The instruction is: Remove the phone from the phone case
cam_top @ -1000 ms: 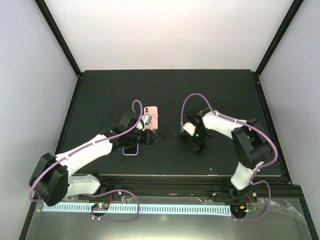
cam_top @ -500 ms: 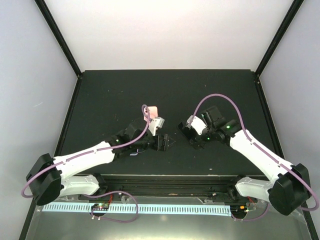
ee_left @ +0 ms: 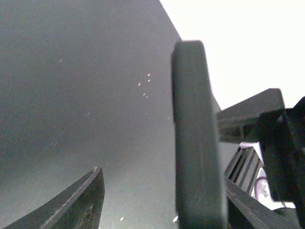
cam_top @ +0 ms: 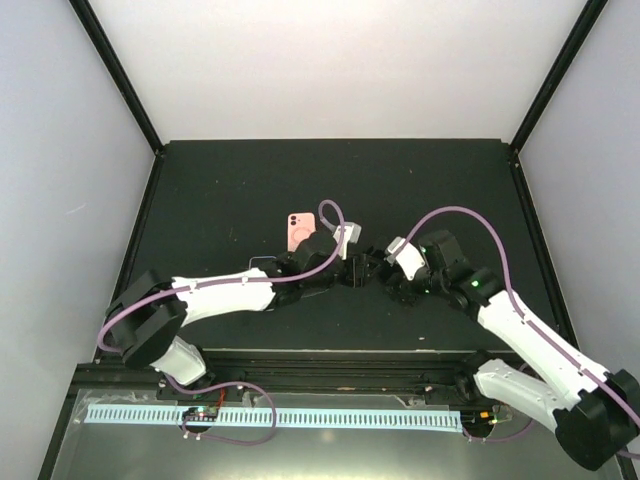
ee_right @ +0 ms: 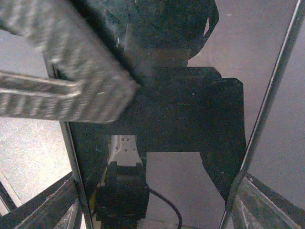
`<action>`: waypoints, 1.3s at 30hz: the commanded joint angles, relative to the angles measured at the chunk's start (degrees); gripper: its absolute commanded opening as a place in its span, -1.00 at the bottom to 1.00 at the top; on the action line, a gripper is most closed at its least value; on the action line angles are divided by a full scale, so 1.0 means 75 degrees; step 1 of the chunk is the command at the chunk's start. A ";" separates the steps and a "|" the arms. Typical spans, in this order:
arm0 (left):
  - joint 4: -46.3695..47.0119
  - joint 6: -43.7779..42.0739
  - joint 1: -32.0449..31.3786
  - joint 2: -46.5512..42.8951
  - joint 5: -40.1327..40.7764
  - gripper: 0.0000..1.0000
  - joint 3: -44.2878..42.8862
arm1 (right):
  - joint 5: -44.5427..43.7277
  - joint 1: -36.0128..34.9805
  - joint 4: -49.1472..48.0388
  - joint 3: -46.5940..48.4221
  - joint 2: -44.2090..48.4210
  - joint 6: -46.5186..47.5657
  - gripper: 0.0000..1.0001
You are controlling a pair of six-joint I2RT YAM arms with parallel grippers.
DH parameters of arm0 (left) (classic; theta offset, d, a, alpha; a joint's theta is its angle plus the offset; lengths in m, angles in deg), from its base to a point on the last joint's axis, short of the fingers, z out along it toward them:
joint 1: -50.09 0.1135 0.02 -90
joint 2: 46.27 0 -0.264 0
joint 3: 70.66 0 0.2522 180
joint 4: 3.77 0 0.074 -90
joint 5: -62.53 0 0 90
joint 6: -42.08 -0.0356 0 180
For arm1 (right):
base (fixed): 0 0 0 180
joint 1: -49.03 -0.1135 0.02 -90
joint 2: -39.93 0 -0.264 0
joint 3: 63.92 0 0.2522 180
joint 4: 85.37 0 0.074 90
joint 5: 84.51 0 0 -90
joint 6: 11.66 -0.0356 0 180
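The salmon-pink phone case lies flat on the black mat, back up, with its pale ring showing. It is apart from both grippers. My two grippers meet just right of it, the left gripper facing the right gripper. In the right wrist view the phone, a glossy black slab with silvery edges, sits between my right gripper fingers, which are shut on its sides. In the left wrist view the phone stands edge-on beside one finger of my left gripper. The other finger is well clear, so the jaws are open.
The black mat is ringed by a raised black frame, with white walls behind and at the sides. The purple cables loop over each arm. A slotted white strip runs along the front below the arm bases.
The left arm has swung inward and the grippers now meet at mid-table. The left gripper has moved right past the case, which it hid a moment ago, and its jaws have narrowed.
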 commanded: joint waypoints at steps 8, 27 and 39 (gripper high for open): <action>0.2061 0.0182 -0.0157 0.0650 -0.0411 -0.23 -0.0348 | 0.0030 0.0205 -0.0982 -0.0259 0.0613 -0.0273 -0.99; 0.1524 -0.0853 -0.0011 0.0300 -0.0907 -0.97 -0.0788 | 0.0924 0.0208 -0.0875 0.0109 0.0589 -0.0283 -0.08; -0.3581 -0.4529 0.0812 -0.2961 -0.2735 -0.97 -0.1478 | 0.4558 0.0208 0.2187 0.2544 -0.0123 0.1232 0.99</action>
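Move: The black phone in its case is already in the right hand, its screen end some 3 cm to that hand's left, 2 cm ahead and slightly above. From the left hand, whose open fingers straddle its edge, the phone's middle lies about 3 cm right, level ahead and barely lower. On the table 16 cm below, the pink phone is 16 cm left and 9 cm ahead of the left hand; the purple-rimmed phone is 26 cm left, 4 cm back. The left fingers close on the edge of the cased phone as that hand pushes about 3 cm right and 3 cm up along it, while the right hand keeps its grip and stays nearly still. With the left pinch set, the right fingers open wide and let go; then both hands rise together some 7 to 9 cm, drifting left and a little back, each wrist turning roughly 20 degrees. ##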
